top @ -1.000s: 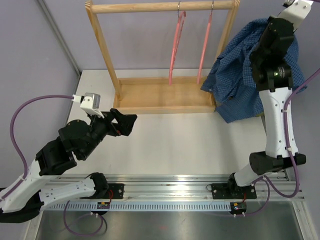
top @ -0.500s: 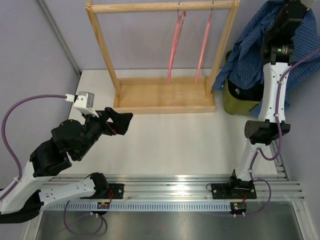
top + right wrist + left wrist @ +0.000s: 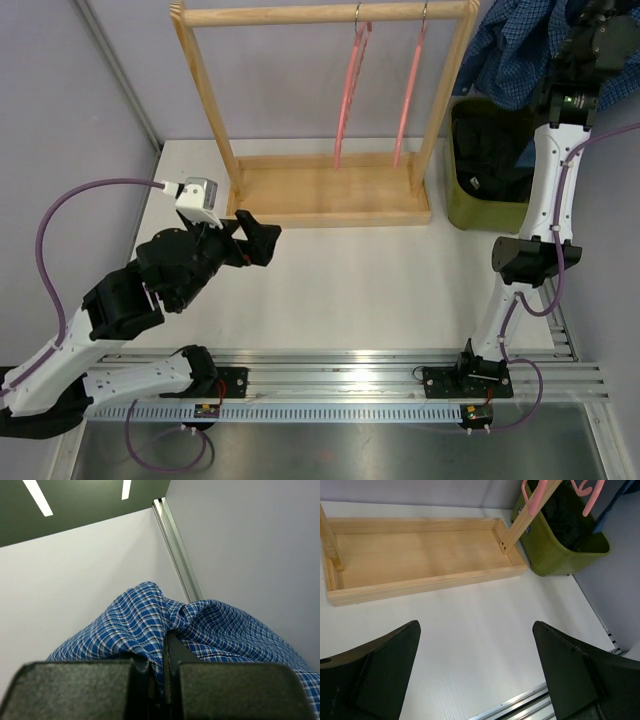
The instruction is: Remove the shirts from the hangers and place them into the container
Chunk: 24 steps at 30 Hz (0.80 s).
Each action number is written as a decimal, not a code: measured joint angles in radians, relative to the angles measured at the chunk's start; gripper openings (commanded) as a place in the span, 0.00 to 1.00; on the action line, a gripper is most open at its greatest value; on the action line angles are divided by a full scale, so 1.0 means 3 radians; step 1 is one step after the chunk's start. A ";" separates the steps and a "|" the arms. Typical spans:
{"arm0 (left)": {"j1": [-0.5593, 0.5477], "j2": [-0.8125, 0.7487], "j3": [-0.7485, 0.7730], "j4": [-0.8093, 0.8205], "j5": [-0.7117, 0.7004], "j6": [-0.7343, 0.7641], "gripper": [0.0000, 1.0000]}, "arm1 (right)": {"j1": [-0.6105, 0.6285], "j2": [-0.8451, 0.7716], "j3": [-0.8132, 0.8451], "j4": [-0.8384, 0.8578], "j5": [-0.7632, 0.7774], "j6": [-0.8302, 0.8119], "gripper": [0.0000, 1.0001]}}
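Note:
The blue checked shirt [image 3: 512, 48] hangs high at the far right, above the olive-green container [image 3: 468, 212]. My right gripper [image 3: 163, 642] is shut on a fold of this shirt [image 3: 131, 622]; in the top view the shirt and the frame's edge mostly hide it. A black shirt [image 3: 497, 150] lies inside the container [image 3: 551, 560]. Two pink hangers [image 3: 350, 90] [image 3: 408, 92] hang bare on the rack's top bar. My left gripper [image 3: 262, 240] hovers open over the table in front of the rack, with nothing between its fingers [image 3: 395, 650].
The light wooden rack [image 3: 320, 205] stands at the back middle, its base tray [image 3: 415, 550] just left of the container. A grey wall runs behind and to the right. Metal rails [image 3: 340, 375] cross the near edge.
The right arm has risen and swung back, lifting the blue shirt off the container's front and uncovering it. The left arm has barely moved, still open.

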 measured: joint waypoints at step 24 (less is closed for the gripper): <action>0.0000 -0.0052 -0.0197 0.0107 0.0045 -0.0085 0.99 | -0.0066 0.0781 -0.0788 -0.1979 0.0437 0.0537 0.00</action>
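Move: Almost straight below the right hand, some 60 cm down, stands the green container for the blue checked shirt it holds, with the dark shirt already lying inside. The wooden rack's base is about 45 cm to the hand's left at much the same depth. The nearer empty pink hanger hangs some 31 cm left and 15 cm lower. From the idle left hand the container is about 29 cm ahead, 60 cm right and 30 cm lower. Swinging the held blue shirt down over the container, the right hand drops fast by about 37 cm while reaching some 15 cm forward, towards the container's far side. The wrist tips over forward by roughly 55 degrees, taking the fingers from pointing steeply up to nearly level, slightly down; they keep their closed grip on the cloth. ##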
